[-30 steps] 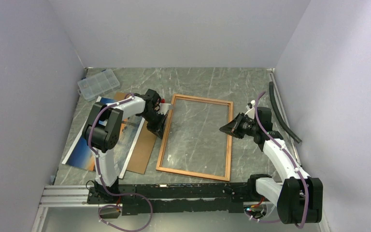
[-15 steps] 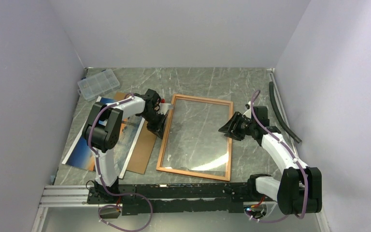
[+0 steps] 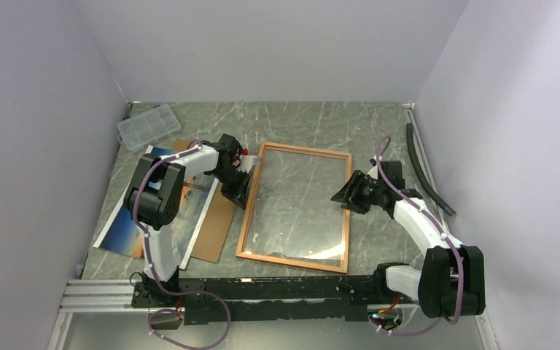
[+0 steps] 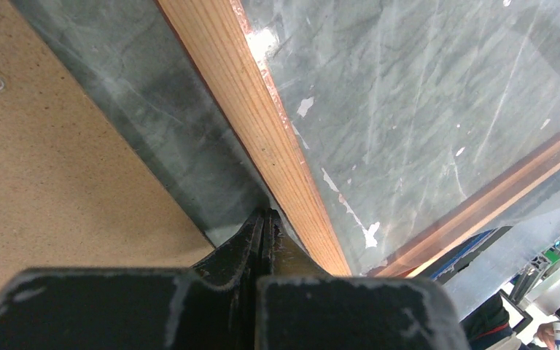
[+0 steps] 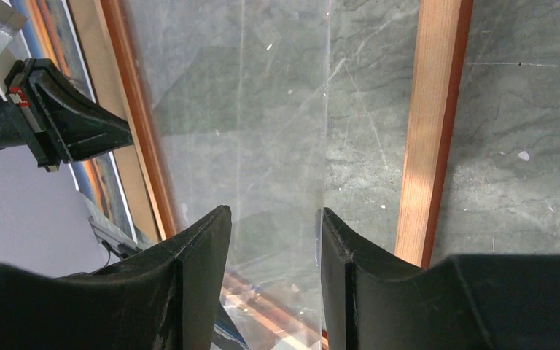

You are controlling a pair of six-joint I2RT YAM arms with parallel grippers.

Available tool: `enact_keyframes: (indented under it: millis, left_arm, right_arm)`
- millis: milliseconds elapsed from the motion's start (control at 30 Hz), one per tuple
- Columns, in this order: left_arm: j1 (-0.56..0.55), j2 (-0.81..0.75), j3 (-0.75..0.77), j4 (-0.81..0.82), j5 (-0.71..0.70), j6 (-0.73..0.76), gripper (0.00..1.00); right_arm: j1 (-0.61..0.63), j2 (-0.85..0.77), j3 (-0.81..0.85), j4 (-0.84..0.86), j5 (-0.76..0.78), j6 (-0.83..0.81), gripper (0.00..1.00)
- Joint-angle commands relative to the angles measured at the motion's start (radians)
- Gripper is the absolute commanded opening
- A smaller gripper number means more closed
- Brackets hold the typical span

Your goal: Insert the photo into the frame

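Note:
The frame [image 3: 248, 219] lies flat mid-table, its back up, light wooden rails [image 4: 262, 124] round a clear pane [image 5: 262, 109]. My left gripper [image 3: 243, 195] is shut on nothing, its tips [image 4: 266, 219] pressed against the outer side of the frame's left rail. My right gripper [image 3: 337, 195] hangs open over the pane just inside the right rail [image 5: 430, 131]. The pane's edge runs beside the inner face of its right finger [image 5: 335, 248], short of that rail. The photo [image 3: 127, 226], orange sunset on blue, lies at the left, partly under my left arm.
A brown backing board [image 3: 215, 230] lies between photo and frame, also seen under my left wrist [image 4: 44, 146]. A clear compartment box [image 3: 148, 125] sits at the back left. A black hose [image 3: 426, 171] runs along the right wall.
My right gripper has opened and shifted slightly along the frame's right rail. The glare on the pane has moved. The left arm has stayed put.

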Motion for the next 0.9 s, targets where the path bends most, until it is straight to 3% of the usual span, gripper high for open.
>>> enact_keyframes:
  millis: [0, 267, 367, 400, 867]
  left_arm:
    - [0.005, -0.025, -0.002, 0.013, 0.011, 0.006, 0.03]
    - [0.007, -0.027, -0.001, 0.013, 0.012, 0.010, 0.03]
    - [0.009, -0.026, 0.000, 0.010, 0.013, 0.013, 0.03]
    - [0.010, -0.026, 0.001, 0.011, 0.011, 0.014, 0.03]
    - [0.012, -0.025, 0.004, 0.006, 0.015, 0.017, 0.03]
  right_arm:
    - [0.002, 0.019, 0.027, 0.045, 0.017, -0.013, 0.51]
    - [0.003, 0.082, 0.019, 0.075, 0.039, -0.018, 0.53]
    - [0.004, 0.091, 0.030, 0.053, 0.075, -0.033, 0.71]
    - [0.007, 0.094, 0.037, 0.043, 0.084, -0.039, 0.73]
    - [0.012, 0.059, 0.109, -0.074, 0.251, -0.075, 0.75]
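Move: The right hand, half open and clear of the frame, has the frame's right bar about 3 cm to its right, level fore and aft, some 7 cm below. The glass sheet's middle is roughly 11 cm to this hand's left, 2 cm back and 6 cm down, its right edge still raised. The left fingertips have the frame's left bar 2 cm to their right at their own height, the right bar about 28 cm right, and the photo's middle some 22 cm left. With the left hand's closed fingertips staying at the outer side of the frame's left bar, the right hand sinks about 3 cm, then swings roughly 2.5 cm to the right and slightly forward, over the right bar. On the way its fingers spread from half to about three-quarters open and it rolls some 10 degrees, left side dropping. ##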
